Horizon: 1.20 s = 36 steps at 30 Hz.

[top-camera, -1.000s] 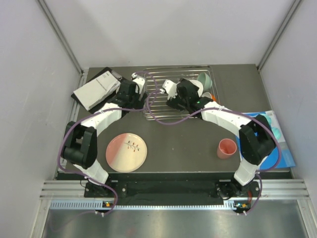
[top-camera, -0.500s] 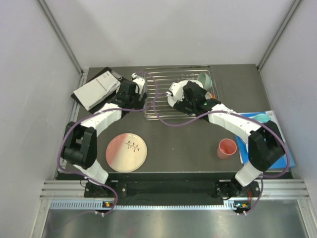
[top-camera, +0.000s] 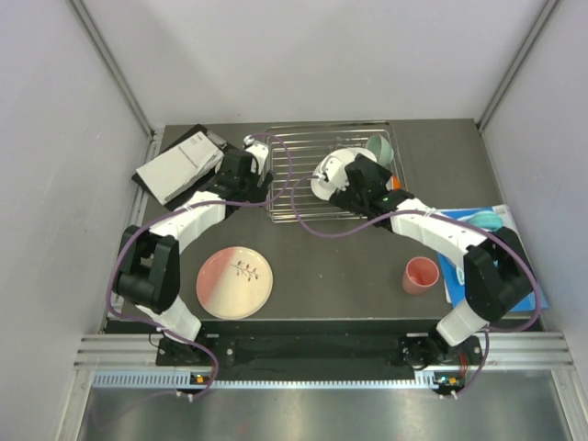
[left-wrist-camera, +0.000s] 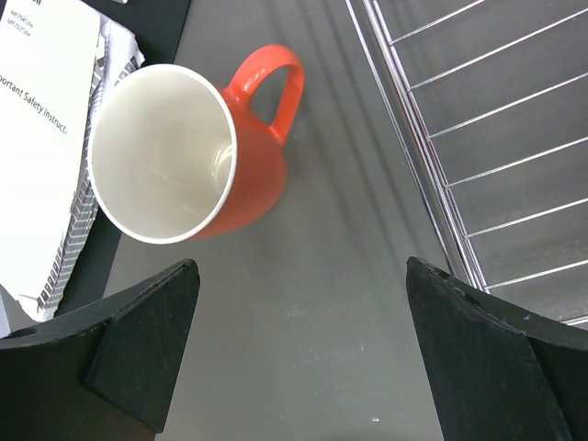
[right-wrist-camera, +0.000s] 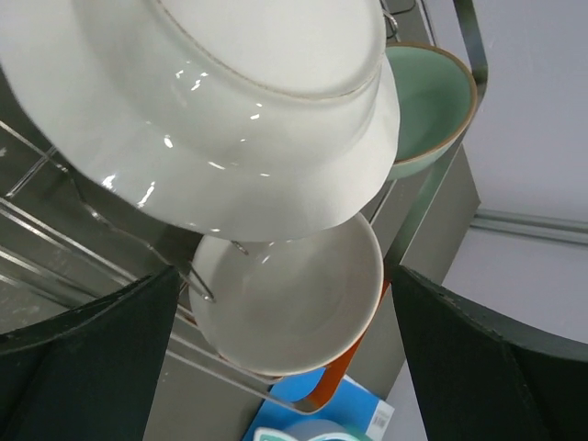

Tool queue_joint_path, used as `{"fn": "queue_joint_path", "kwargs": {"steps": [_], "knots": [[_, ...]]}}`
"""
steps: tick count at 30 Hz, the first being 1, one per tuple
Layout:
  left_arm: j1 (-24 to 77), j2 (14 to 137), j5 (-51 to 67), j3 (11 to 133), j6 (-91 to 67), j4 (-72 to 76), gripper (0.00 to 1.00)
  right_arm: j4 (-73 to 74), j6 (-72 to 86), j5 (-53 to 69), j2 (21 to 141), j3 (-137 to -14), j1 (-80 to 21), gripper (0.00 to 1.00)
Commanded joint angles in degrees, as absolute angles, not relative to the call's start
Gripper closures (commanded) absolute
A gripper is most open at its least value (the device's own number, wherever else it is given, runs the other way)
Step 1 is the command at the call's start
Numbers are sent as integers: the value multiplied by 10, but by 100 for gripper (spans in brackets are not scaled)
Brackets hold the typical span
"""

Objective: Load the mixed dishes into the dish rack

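Observation:
The orange handled mug (left-wrist-camera: 211, 156) stands on the table between the booklet and the dish rack (left-wrist-camera: 478, 165), just ahead of my open left gripper (left-wrist-camera: 301, 276), which touches nothing. In the rack (top-camera: 294, 197) a deep white bowl (right-wrist-camera: 230, 110) leans on the wires beside the mint green bowl (right-wrist-camera: 427, 110) and a white bowl with an orange outside (right-wrist-camera: 294, 294). My right gripper (right-wrist-camera: 285, 276) hangs open just below the deep white bowl with nothing in its jaws. The pink-and-cream plate (top-camera: 235, 281) lies flat at the front left. The salmon-pink cup (top-camera: 421, 275) stands at the front right.
A black-and-white booklet (top-camera: 175, 163) lies at the back left, close to the mug. A blue book (top-camera: 496, 262) with a turquoise ring on it sits at the right edge. The enclosure walls stand close on both sides.
My right arm has drawn back toward the right, away from the deep white bowl, which still stands partly covered in the rack. The left arm has not moved.

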<state>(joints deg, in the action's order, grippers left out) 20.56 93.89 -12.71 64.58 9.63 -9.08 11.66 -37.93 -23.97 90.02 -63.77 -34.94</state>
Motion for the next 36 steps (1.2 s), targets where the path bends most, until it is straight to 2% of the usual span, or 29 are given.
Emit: {"fn": "queue_joint_path", "kwargs": {"steps": [1,4,11,25,29,30,33,36], "knots": [[215,919,-98,642,81,-73,1,31,-405,-300,927,-628,-346,6],[215,919,-99,641,82,-73,1,-28,-416,-328,937,-620,-348,11],[215,922,-96,636,75,-76,1,-153,-435,-303,907,-584,-354,12],[216,915,-93,621,67,-79,1,-184,-430,-231,952,-640,-362,17],[216,914,-96,621,67,-80,1,-158,-432,-214,977,-668,-361,35],[216,912,-95,621,67,-80,1,-155,-430,-212,981,-674,-361,47],[216,914,-93,621,67,-79,1,-145,-423,-203,992,-685,-359,60],[216,915,-93,621,65,-80,1,-135,-418,-204,1004,-697,-356,65]]}}
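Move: The white plate leans in the rack just past the right fingers, its middle some 6 cm ahead of that hand, 5 cm to its left and slightly lower. The white bowl sits about 5 cm ahead, 6 cm to the right and 6 cm below the hand. The green bowl is about 12 cm ahead, 6 cm to the right and 5 cm lower. From the left hand, the plate lies about 28 cm to the right and 3 cm ahead, roughly level with it. Around the near right rim of the white plate the right fingers draw in from nearly wide open to a bit over a third, one fingertip coming up against the rim. To get there, the hand first noses forward with its fingertips tipping up about 15 degrees, then swings left, forward and slightly up, some 8 cm in all, with most of the closing at the very end. ##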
